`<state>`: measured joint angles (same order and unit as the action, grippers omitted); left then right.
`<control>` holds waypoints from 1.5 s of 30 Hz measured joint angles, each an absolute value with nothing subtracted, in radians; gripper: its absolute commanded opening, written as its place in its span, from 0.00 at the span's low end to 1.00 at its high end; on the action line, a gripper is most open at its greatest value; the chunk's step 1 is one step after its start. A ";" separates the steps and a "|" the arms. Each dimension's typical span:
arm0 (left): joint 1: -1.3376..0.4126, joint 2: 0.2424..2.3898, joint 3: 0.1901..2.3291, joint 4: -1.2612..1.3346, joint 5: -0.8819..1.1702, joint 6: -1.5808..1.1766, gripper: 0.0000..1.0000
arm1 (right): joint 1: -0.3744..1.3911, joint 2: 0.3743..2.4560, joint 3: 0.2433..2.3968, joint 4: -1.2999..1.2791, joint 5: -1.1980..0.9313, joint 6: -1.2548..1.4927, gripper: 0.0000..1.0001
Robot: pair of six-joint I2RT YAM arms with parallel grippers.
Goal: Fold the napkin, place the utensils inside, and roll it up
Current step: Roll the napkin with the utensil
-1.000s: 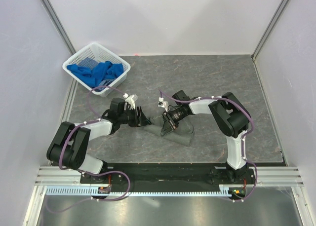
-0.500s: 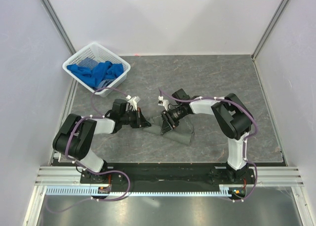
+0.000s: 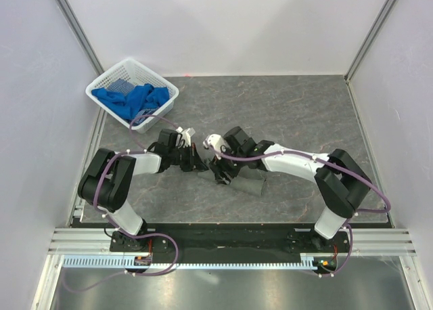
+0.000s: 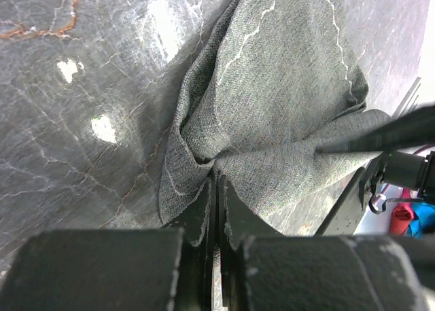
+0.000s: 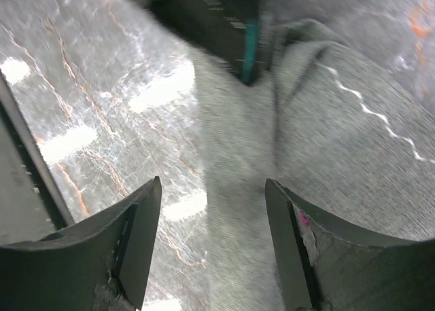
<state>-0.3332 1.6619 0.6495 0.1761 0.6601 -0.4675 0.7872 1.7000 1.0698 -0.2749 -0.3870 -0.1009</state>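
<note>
The napkin (image 3: 247, 183), a dark grey cloth with a pale stitched hem, lies bunched on the table in front of both arms. My left gripper (image 3: 199, 165) is at its left end, shut on a gathered fold of the napkin (image 4: 272, 107); in the left wrist view the jaws (image 4: 217, 182) pinch the cloth tight. My right gripper (image 3: 220, 174) hovers right beside it over the same end. In the right wrist view it (image 5: 212, 185) stands open above the napkin (image 5: 326, 127), holding nothing. The utensils are out of view.
A white basket (image 3: 160, 80) holding bright blue cloths (image 3: 132, 99) stands at the back left. White walls close in the grey marbled tabletop (image 3: 291, 107) on three sides. The arm bases sit along the near edge.
The left gripper has shut on the napkin's left end. The right gripper has let go and opened wide, and its arm has moved higher and further left.
</note>
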 measured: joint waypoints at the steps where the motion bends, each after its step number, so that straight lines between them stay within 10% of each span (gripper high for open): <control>1: -0.333 1.664 0.656 0.163 0.660 -0.467 0.02 | 0.817 1.691 1.063 -0.272 -0.347 -0.113 0.71; 19: -0.333 1.671 0.695 0.099 0.657 -0.469 0.03 | 0.915 1.749 1.029 -0.241 -0.060 -0.162 0.66; 29: -0.333 1.628 0.704 0.073 0.647 -0.481 0.61 | 0.906 1.774 1.024 -0.232 -0.079 -0.138 0.31; 45: -0.332 1.300 0.527 0.150 0.520 -0.470 0.64 | 0.653 1.872 1.016 -0.133 -0.688 -0.074 0.23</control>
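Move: Under the right hand lies the roll's gripping stretch, nearly straight below, about 1 cm to its right and some 5 cm down. The roll's left end is about 7 cm left and 2 cm farther out from the right hand, already at the left hand's shut fingertips; its right end is 12 cm right and 4 cm nearer. The flat napkin lies 4 cm ahead and 5 cm right of the right hand. Sinking about 5 cm with open fingers, the right hand comes down over the rolled edge, closes to pinch it, then holds its place while the wrist rocks some 30 degrees, its upper part tipping forward over the roll. The left fingers stay shut at the left end until the right has begun gripping, then open wide and lift clear, up and slightly left, dipping a little at the last. ##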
